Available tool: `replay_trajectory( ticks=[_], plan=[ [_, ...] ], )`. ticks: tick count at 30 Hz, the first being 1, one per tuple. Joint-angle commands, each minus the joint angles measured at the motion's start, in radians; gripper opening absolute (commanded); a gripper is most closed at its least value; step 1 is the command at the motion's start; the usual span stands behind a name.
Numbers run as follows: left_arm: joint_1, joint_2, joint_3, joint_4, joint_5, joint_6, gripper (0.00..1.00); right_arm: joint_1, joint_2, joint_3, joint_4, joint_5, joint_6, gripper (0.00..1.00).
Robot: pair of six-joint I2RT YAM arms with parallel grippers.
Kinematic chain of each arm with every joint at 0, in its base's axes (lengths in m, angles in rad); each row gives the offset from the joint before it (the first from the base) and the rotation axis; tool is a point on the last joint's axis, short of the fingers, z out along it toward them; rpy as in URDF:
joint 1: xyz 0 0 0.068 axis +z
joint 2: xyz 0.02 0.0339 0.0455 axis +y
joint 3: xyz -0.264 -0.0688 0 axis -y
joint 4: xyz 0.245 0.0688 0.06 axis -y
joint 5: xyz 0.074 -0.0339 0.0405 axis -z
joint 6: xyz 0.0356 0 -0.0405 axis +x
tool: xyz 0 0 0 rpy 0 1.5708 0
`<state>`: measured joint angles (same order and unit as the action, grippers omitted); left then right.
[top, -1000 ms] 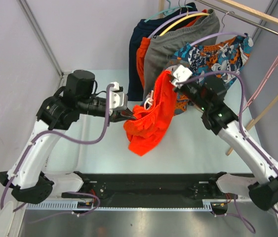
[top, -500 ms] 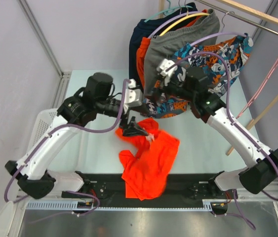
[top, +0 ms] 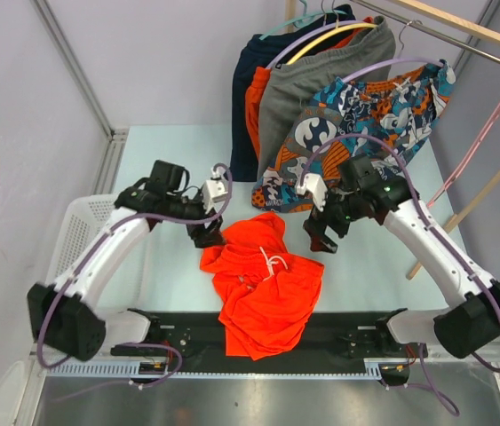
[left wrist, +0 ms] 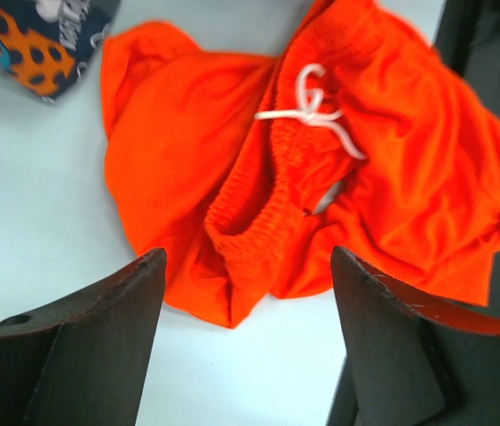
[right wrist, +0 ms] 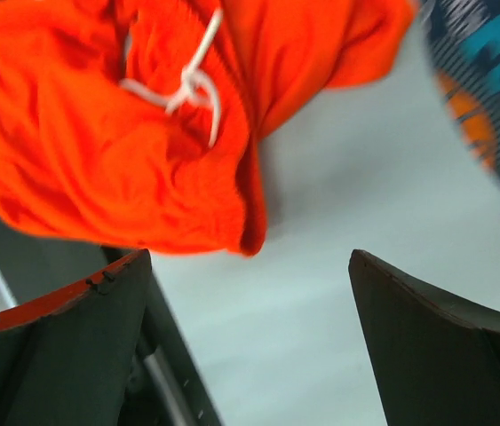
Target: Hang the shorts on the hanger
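Note:
The orange-red shorts [top: 263, 284] lie crumpled on the table near its front edge, white drawstring [top: 272, 262] on top, with nothing holding them. My left gripper [top: 205, 235] is open just beyond their left corner, and the left wrist view has the shorts [left wrist: 232, 160] ahead of the gripper [left wrist: 248, 257]. My right gripper [top: 321, 235] hovers open off their upper right corner; in the right wrist view the shorts [right wrist: 99, 151] lie beyond the gripper [right wrist: 250, 257]. The pale pink hanger [top: 472, 149] hangs at the far right, away from both arms.
Grey shorts [top: 289, 98], patterned shorts [top: 365, 106] and a navy garment [top: 248, 89] hang on a rail behind the arms. A white basket [top: 76, 235] sits off the table's left edge. A wooden rod [top: 472, 209] leans at the right. The shorts overlap the black base rail [top: 178, 324].
Both grippers were shut on the shorts and held them up; they have opened and let go. The shorts dropped to the table, and both arms came down beside them.

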<state>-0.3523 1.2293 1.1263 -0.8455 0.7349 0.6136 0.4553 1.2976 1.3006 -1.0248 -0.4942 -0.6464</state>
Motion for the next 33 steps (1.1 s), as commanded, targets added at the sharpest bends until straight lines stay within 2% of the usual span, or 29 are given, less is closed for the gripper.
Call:
replay_trajectory(
  ticks=[1,6,10,14,17,22,24,25,26,27,28,29,33],
  plan=[
    [0.009,0.14,0.006,0.052,-0.022,0.08,0.81,-0.024,0.066,-0.052,-0.093,0.022,-0.036,0.98],
    [0.009,0.312,0.004,0.053,0.017,0.077,0.83,-0.001,0.106,-0.152,-0.064,-0.001,-0.087,0.99],
    [0.004,0.384,0.018,0.056,0.038,0.089,0.83,0.023,0.163,-0.204,-0.029,-0.007,-0.127,0.98],
    [-0.017,0.443,0.029,0.04,0.04,0.118,0.81,0.034,0.232,-0.227,0.021,-0.024,-0.147,0.88],
    [-0.039,0.469,0.026,-0.024,0.05,0.164,0.79,0.039,0.272,-0.238,0.058,-0.04,-0.15,0.84],
    [-0.048,0.466,-0.006,-0.027,0.049,0.173,0.75,0.06,0.311,-0.267,0.153,-0.044,-0.141,0.78],
    [-0.051,0.472,-0.002,-0.043,0.054,0.181,0.67,0.068,0.322,-0.27,0.17,-0.046,-0.141,0.64],
    [-0.051,0.472,-0.002,-0.05,0.055,0.184,0.56,0.069,0.327,-0.27,0.173,-0.047,-0.145,0.55],
    [-0.051,0.467,0.0,-0.061,0.057,0.193,0.5,0.074,0.324,-0.27,0.17,-0.047,-0.15,0.38],
    [-0.051,0.464,0.0,-0.066,0.051,0.196,0.37,0.075,0.316,-0.27,0.163,-0.044,-0.165,0.28],
    [-0.051,0.46,0.001,-0.069,0.047,0.201,0.32,0.075,0.292,-0.27,0.141,-0.04,-0.174,0.09],
    [-0.051,0.452,0.001,-0.076,0.041,0.201,0.28,0.075,0.272,-0.27,0.129,-0.032,-0.185,0.0],
    [-0.042,0.415,0.013,-0.087,0.043,0.193,0.02,0.075,0.128,-0.27,0.08,0.037,-0.213,0.0]
  ],
)
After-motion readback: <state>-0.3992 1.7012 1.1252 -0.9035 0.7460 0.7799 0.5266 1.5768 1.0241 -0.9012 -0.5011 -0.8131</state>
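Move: The folded waistband of the orange shorts runs crosswise between the hands. Its left end lies about 13 cm below the left hand and 1 cm back; its right end is some 15 cm below the right hand and 4 cm back. The drawstring knot sits about 11 cm inward of each end, some 2 cm nearer the base than the left one. The patterned shorts' hem hangs about 12 cm ahead, 6 cm left and 10 cm below the right hand. Both hands come to pinch the folded waistband, one at each end. The left sinks about 13 cm nearly straight down, easing a couple of centimetres forward and then back; the right drops some 15 cm while drawing about 4 cm back. Each tips its fingers more steeply downward by roughly 20 degrees, stays open on the way down, then closes on the cloth. ##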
